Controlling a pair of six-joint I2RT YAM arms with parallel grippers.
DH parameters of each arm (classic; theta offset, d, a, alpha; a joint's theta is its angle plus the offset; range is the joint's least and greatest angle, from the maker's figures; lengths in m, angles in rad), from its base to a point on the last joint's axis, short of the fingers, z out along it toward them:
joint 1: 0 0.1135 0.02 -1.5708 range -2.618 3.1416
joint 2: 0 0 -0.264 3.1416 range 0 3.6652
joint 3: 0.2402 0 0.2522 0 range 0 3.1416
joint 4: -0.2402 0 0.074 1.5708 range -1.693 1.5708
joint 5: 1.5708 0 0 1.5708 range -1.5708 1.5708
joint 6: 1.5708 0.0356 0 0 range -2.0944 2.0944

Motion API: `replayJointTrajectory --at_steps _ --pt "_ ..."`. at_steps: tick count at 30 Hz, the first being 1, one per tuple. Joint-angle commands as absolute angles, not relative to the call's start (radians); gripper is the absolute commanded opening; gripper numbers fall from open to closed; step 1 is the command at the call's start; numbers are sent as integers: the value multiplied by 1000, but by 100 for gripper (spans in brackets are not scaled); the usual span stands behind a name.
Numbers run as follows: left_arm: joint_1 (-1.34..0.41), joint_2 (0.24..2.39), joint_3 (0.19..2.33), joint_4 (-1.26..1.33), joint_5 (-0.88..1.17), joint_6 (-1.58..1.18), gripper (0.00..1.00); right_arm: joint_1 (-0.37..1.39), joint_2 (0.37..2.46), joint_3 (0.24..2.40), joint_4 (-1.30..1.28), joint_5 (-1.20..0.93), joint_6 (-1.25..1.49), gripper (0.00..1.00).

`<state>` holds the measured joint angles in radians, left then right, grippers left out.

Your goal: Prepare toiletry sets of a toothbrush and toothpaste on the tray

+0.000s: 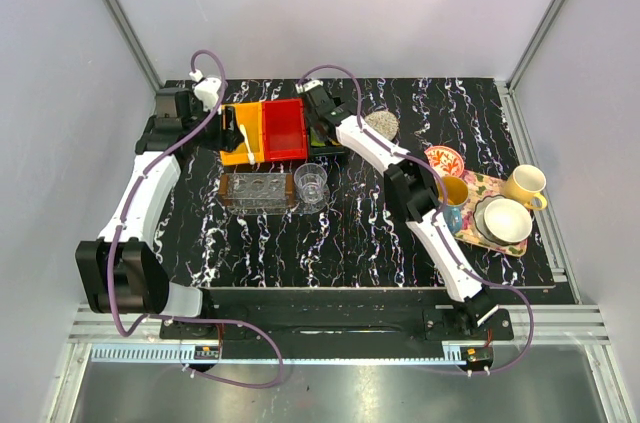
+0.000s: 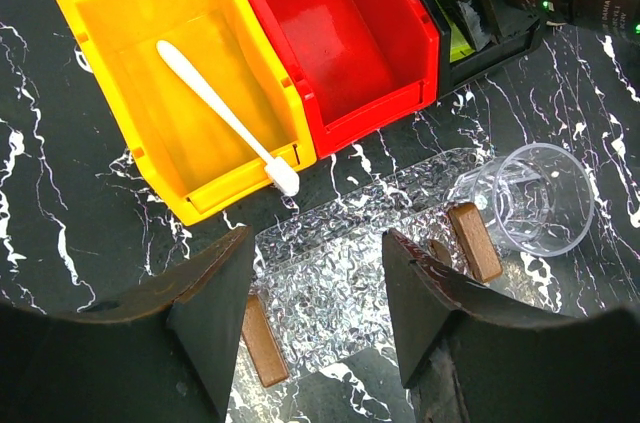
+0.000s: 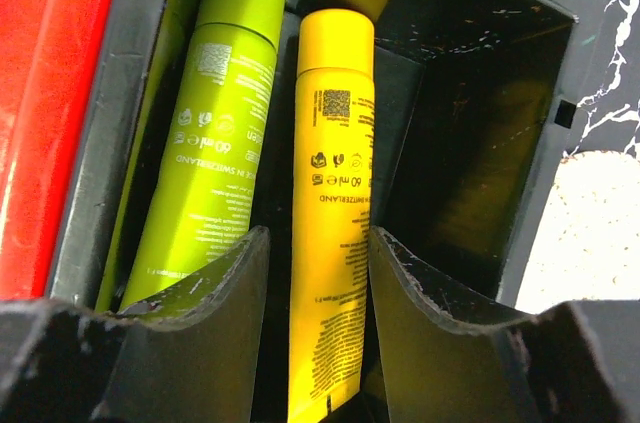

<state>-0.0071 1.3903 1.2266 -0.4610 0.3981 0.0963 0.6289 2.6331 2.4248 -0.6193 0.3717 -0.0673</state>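
Observation:
A slim white toothbrush (image 2: 215, 103) lies diagonally in the yellow bin (image 2: 190, 158), its head at the bin's near lip. My left gripper (image 2: 315, 238) hangs open and empty over that bin. The clear textured tray has brown wooden handles. In the black bin (image 3: 470, 113) two toothpaste tubes lie side by side, one yellow (image 3: 335, 173) and one light green (image 3: 215, 143). My right gripper (image 3: 318, 233) is down in that bin, open, with its fingers on either side of the yellow tube. A dark gap shows beside the left finger.
An empty red bin (image 2: 330, 33) sits between the yellow and black bins. A clear plastic cup (image 2: 535, 198) stands at the tray's right end. At the right of the table a floral tray (image 1: 497, 240) carries a yellow mug (image 1: 525, 186) and a white bowl (image 1: 505, 220).

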Motion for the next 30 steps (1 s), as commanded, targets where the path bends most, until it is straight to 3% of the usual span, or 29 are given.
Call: replayJointTrajectory --at_steps 1,8,15,30 --pt "20 1397 1215 -413 434 97 57 643 2691 2445 -641 367 -60 52" --pt "31 1402 1213 -414 448 100 57 644 2692 2442 -641 368 -64 48" --pt "35 1404 1216 -414 462 94 57 644 2666 2447 -632 387 -81 36" --pt "43 1410 1220 -428 480 101 57 644 2606 2483 -630 414 -106 24"
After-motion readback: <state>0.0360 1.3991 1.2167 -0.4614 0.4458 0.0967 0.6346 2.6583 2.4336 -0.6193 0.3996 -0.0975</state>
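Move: The yellow toothpaste tube lies lengthwise in the black bin almost under the right hand, its middle about 2 cm ahead, level sideways and some 2 cm below the fingertips. The green toothpaste tube lies beside it, 4 cm to the hand's left and 2 cm ahead. The red bin's centre is about 10 cm left and 1 cm ahead, the speckled plate 12 cm right and 1 cm ahead. From the left hand the yellow tube is some 16 cm forward, 21 cm right and 19 cm lower. The yellow toothpaste tube is straddled and pinched near its tail half: the right hand sinks the last 1 cm or so, straight down into the black bin, then stays there while the half-open fingers close from either side until both tips touch the tube. ##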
